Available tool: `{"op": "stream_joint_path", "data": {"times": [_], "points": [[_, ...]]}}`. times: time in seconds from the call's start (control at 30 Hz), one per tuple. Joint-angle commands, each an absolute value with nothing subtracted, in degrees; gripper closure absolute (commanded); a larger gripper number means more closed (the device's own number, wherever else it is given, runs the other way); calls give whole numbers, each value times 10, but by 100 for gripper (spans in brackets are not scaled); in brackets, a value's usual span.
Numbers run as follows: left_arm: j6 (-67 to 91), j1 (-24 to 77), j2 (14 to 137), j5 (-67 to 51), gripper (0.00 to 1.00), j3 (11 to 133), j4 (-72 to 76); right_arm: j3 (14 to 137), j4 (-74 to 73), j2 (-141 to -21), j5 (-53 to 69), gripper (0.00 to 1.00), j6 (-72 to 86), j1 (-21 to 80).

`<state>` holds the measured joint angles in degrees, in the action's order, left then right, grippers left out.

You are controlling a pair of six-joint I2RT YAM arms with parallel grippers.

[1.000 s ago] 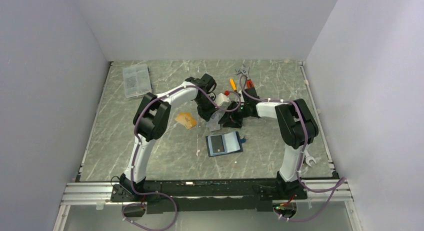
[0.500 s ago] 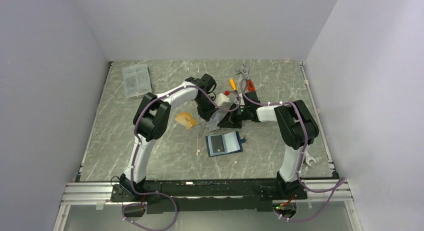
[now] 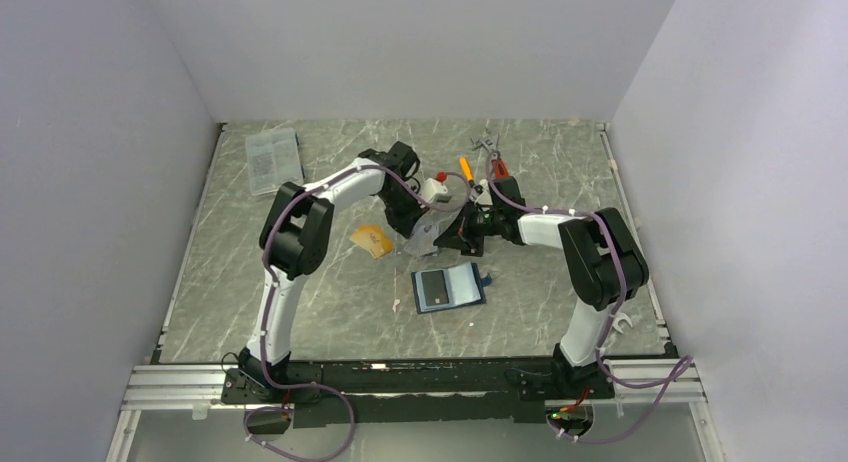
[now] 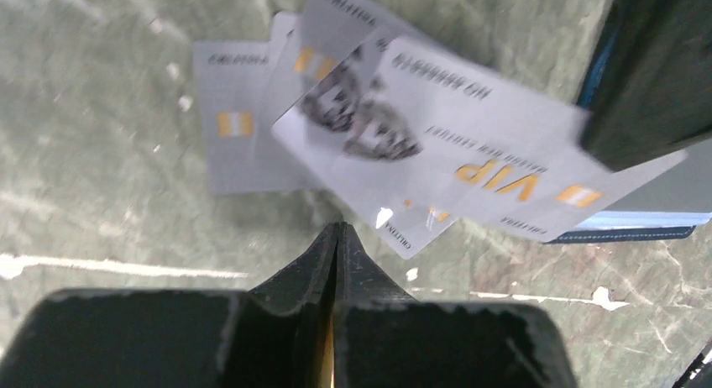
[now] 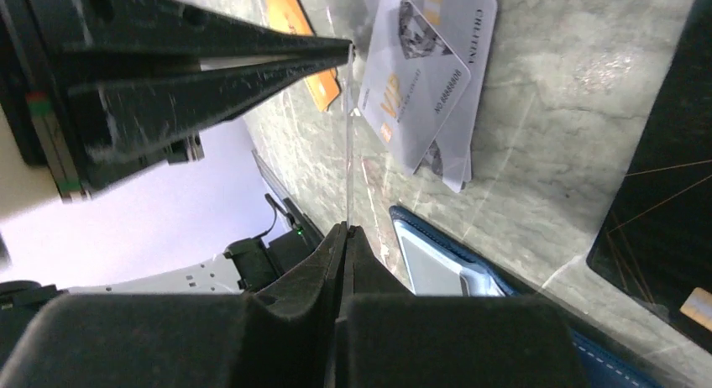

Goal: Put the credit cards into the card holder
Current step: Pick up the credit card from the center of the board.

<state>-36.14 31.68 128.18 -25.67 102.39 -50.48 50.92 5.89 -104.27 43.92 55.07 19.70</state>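
Observation:
My right gripper (image 5: 344, 228) is shut on a silvery-white credit card (image 4: 453, 128), which shows edge-on (image 5: 348, 136) in the right wrist view. That card hangs tilted above the table (image 3: 428, 238). My left gripper (image 4: 337, 226) is shut, its tips right at the card's lower edge. I cannot tell whether they pinch it. More silvery cards (image 4: 227, 128) lie on the table below, and an orange card (image 3: 372, 241) lies to the left. The card holder (image 3: 450, 285) lies open nearer the arms with a black card (image 3: 433, 287) on its left half.
A clear compartment box (image 3: 273, 160) sits at the back left. An orange-handled screwdriver (image 3: 465, 169) and pliers (image 3: 490, 152) lie behind the grippers. Black cards (image 5: 663, 195) lie beside the wallet's blue edge (image 5: 437, 262). A wrench (image 3: 620, 322) lies near the right arm.
My right gripper has closed onto the silvery card. The left arm has drawn slightly back and left, and the card now stands tilted between the two grippers.

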Motion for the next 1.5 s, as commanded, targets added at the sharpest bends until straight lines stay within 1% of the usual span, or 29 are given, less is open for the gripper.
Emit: {"op": "stream_joint_path", "data": {"times": [0.0, 0.13, 0.3, 0.5, 0.6, 0.67, 0.73, 0.87, 0.9, 0.97, 1.0, 1.03, 1.13, 1.23, 1.3, 1.47], "points": [[-344, 286, 1216, -286, 91, 1031, -520, 532, 26, -1011, 434, 100, 527, 197], [-335, 273, 1176, -307, 83, 1034, -528, 558, -16, -1008, 426, 100, 497, 197], [-317, 268, 1152, -348, 80, 1026, -532, 588, -79, -988, 405, 100, 443, 197], [-293, 239, 1127, -425, 78, 1006, -531, 650, -286, -928, 281, 100, 306, 204], [-294, 218, 1121, -454, 78, 1005, -545, 645, -351, -883, 240, 100, 272, 208], [-291, 205, 1116, -474, 78, 995, -546, 625, -358, -851, 241, 100, 267, 212], [-279, 196, 1107, -511, 78, 975, -535, 594, -330, -818, 264, 100, 275, 214], [-253, 185, 1105, -649, 77, 958, -550, 538, -222, -740, 333, 100, 300, 214], [-246, 185, 1104, -685, 74, 955, -554, 532, -197, -726, 352, 100, 304, 214], [-225, 185, 1098, -744, 59, 945, -550, 530, -162, -703, 375, 100, 309, 214], [-203, 185, 1093, -765, 14, 937, -533, 530, -145, -694, 384, 100, 311, 214], [-177, 185, 1087, -787, 2, 930, -515, 530, -130, -685, 394, 100, 313, 214], [-76, 186, 1061, -825, 1, 908, -423, 532, -92, -664, 422, 100, 320, 215], [56, 189, 1020, -837, 1, 864, -283, 540, -74, -659, 436, 100, 328, 214], [137, 193, 994, -845, 1, 837, -179, 541, -37, -659, 450, 100, 350, 214], [248, 206, 970, -853, 1, 807, -33, 531, 64, -664, 481, 100, 416, 214]]}}
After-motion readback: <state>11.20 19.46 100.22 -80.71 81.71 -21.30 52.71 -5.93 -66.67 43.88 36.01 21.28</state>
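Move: The right hand already pinches a grey credit card by one end; its middle is about 4 cm left of that hand and, from the left hand, some 4 cm right, 2 cm back and level. The card holder lies about 9 cm back, 3 cm right and 5 cm below the right hand, the loose grey cards about 3 cm left, level fore-and-aft, the black card 8 cm right and 1 cm ahead, both as far below. Right hand lifts its pinched grey card some 20 cm; left rises about 24 cm, slightly back, opening wide. ##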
